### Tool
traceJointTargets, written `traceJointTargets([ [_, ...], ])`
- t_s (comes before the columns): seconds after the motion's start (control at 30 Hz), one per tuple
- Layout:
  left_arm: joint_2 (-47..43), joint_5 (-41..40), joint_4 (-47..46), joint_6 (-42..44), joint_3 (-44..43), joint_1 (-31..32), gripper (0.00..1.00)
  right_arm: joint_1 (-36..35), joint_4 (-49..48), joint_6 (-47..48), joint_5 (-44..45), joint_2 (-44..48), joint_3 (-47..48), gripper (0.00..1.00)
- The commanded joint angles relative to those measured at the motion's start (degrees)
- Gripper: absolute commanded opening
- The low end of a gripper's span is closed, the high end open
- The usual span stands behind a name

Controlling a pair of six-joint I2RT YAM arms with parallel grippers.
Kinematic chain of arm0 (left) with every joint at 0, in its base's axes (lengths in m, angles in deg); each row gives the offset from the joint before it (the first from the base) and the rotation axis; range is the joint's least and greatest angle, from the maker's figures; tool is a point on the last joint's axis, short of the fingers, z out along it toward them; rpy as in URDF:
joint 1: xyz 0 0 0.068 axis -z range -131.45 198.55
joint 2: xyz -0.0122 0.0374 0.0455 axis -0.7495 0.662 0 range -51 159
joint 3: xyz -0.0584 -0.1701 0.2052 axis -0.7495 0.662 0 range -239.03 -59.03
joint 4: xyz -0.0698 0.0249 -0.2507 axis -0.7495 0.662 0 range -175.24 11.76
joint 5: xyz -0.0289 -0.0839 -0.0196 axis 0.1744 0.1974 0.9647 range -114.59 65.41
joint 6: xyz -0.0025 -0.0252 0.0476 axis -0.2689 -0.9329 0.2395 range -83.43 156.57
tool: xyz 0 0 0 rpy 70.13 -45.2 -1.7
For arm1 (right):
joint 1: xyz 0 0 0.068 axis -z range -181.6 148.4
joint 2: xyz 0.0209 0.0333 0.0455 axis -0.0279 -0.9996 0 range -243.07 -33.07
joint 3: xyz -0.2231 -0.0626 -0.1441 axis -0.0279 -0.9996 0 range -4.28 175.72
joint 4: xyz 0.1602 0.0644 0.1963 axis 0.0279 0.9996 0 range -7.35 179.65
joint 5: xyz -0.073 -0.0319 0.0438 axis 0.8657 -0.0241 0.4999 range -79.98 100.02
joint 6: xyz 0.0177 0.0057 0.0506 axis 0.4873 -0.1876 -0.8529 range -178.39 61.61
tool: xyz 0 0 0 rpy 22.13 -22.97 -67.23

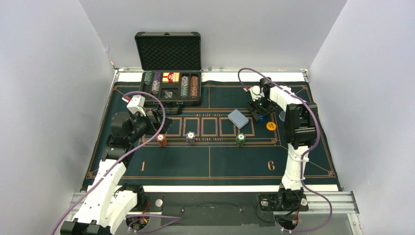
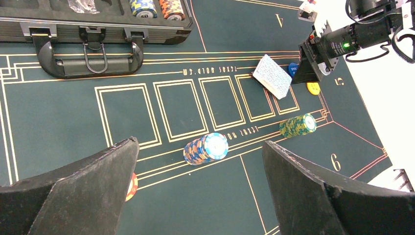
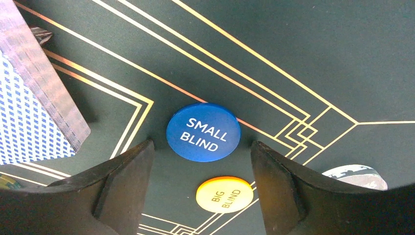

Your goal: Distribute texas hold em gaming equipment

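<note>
Three chip stacks stand in a row on the green felt: red-brown (image 1: 162,140), blue-and-orange edged (image 1: 190,138) and green (image 1: 240,140). The blue-backed card deck (image 1: 238,119) lies right of the middle. My left gripper (image 1: 159,123) is open and empty above the red-brown stack (image 2: 131,186); the blue-and-orange stack (image 2: 206,148) and the green stack (image 2: 297,125) lie ahead of it. My right gripper (image 1: 258,114) is open and hovers low over the blue "small blind" disc (image 3: 203,132), jaws either side of it. The orange "big blind" disc (image 3: 224,194) lies just nearer. A clear disc (image 3: 355,176) shows partly behind the right finger.
The open black foam-lined case (image 1: 169,51) stands at the back left of the mat, with several chip rows and red card boxes (image 1: 171,77) in it; its handle (image 2: 88,58) faces the mat. The deck's edge (image 3: 34,98) lies close to the left of my right gripper.
</note>
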Motion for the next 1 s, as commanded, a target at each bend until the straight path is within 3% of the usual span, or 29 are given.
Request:
traceJointTargets([
  [0.0,0.1,1.2,-3.1,0.1,0.1,-0.3,0.99,-0.8,1.0,-0.1,-0.9,-1.9,2.0,0.67],
  [0.13,0.2,1.3,-3.2,0.0,0.0,-0.3,0.99,-0.9,1.8,0.4,-2.0,-2.5,2.8,0.62],
  [0.3,0.3,1.3,-3.2,0.0,0.1,-0.3,0.99,-0.9,2.5,0.7,-2.3,-2.7,2.9,0.44],
  [0.43,0.2,1.4,-3.2,0.0,0.0,-0.3,0.99,-0.9,1.9,1.1,-2.6,-1.1,1.6,0.36],
  [0.97,-0.3,1.7,-3.3,-0.1,0.2,-0.3,0.99,-0.9,-1.2,1.9,-3.6,13.3,-12.3,0.34],
])
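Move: The small blind button lies between the open fingers of the right hand, practically at its hand point and no more than 1 cm lower. From that hand the big blind button is some 4 cm back and 5 cm to the right, the card deck level and about 13 cm to the left, and the clear dealer button level and about 13 cm to the right. From the left hand, the small blind is roughly 12 cm ahead, 51 cm to the right and 20 cm below. Close the right gripper on the small blind, easing about half a centimetre left as the fingers shut, until both tips pinch its rim. Pause briefly, then keep the grip and drag the button back over the mat about 4.5 cm, staying low, to bring it alongside the left edge of the big blind. ##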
